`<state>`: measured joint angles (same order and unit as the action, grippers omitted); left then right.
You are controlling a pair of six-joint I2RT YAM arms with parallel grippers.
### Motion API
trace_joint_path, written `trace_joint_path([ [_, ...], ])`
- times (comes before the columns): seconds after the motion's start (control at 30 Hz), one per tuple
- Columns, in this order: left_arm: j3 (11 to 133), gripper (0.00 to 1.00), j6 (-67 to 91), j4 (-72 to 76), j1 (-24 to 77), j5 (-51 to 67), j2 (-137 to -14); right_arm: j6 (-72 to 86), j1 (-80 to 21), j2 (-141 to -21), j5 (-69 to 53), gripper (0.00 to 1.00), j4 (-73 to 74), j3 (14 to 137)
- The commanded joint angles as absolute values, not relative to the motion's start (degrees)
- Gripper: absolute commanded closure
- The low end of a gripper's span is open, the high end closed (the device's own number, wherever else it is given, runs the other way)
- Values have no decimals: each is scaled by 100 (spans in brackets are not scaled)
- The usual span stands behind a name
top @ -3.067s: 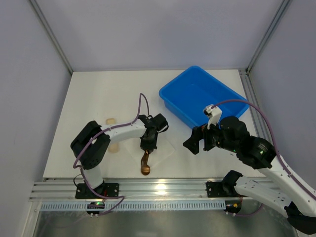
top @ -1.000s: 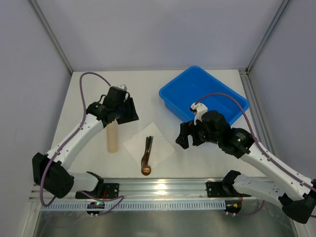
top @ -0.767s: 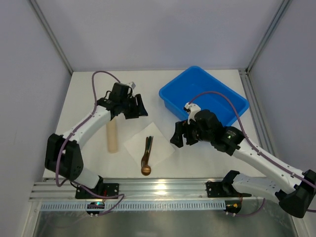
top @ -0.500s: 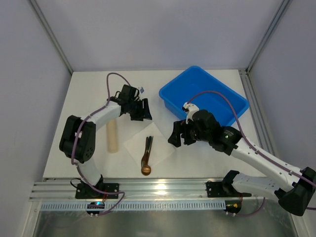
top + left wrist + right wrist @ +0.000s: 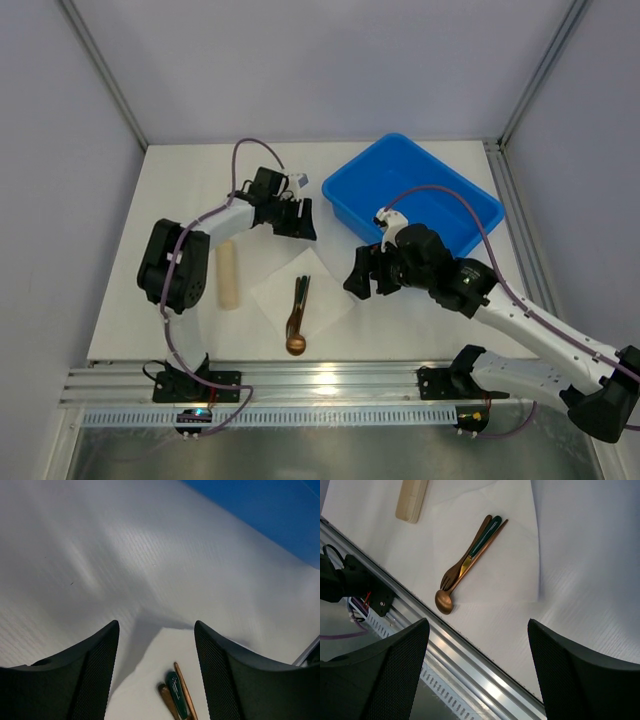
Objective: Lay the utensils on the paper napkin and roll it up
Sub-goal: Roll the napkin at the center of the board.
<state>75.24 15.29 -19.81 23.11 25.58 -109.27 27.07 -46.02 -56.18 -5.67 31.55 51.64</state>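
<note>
The white paper napkin lies flat near the table's front edge, also in the right wrist view and the left wrist view. The gold-bronze spoon and fork lie together on it, bowl over the napkin's near edge; the right wrist view shows the spoon and the fork. Their handle tips show in the left wrist view. My left gripper is open and empty above the napkin's far corner. My right gripper is open and empty to the napkin's right.
A tan beige cylinder lies left of the napkin, also in the right wrist view. A blue bin stands at the back right. A metal rail runs along the table's front edge.
My left arm has let go of the utensils, swung out left and back, then come right toward the napkin's far corner. My right gripper has moved left, closer to the napkin.
</note>
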Motion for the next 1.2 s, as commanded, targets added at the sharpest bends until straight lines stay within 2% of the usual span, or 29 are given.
trace_joint_path([
  [0.0,7515,39,994,-1723,2268,3066,-11030,2549,-4632,-5441,-492,18,3234,5361],
  [0.17,7383,43,747,-1679,2276,3585,-11197,2505,-4641,-5309,-510,17,3296,5370],
  [0.57,6847,51,958,-1152,2276,3876,-11109,2575,-4632,-5203,-562,18,3305,5300],
  [0.7,6733,58,1037,-1055,2276,3771,-11066,2593,-4632,-5203,-580,18,3296,5291],
  [0.93,6355,65,1379,-563,2276,3569,-10803,2593,-4632,-5159,-589,18,3270,5247],
  [1.17,5994,66,1608,-386,2276,3507,-10459,2593,-4632,-5150,-624,17,3217,5186],
])
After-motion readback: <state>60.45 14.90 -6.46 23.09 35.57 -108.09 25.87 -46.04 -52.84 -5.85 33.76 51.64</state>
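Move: The napkin's far corner lies just below the left hand's half-open fingers, some 3 cm back, 2 cm to its left and 6 cm down. The utensil bundle's middle is about 17 cm back from the hand and 2 cm left. The empty tray stands 19 cm left and 8 cm back; the blue box's middle 24 cm right and 10 cm ahead. From the right hand that corner lies roughly 17 cm ahead, 9 cm left and 19 cm lower. Back and down at once, the left hand sinks about 4 cm onto the napkin's far corner and then slides a last centimetre back towards the utensils. Its wrist turns some 10 degrees clockwise, then partly back, while the fingers narrow from about two-thirds to one-third open around the napkin's edge, starting to gather it without shutting. ##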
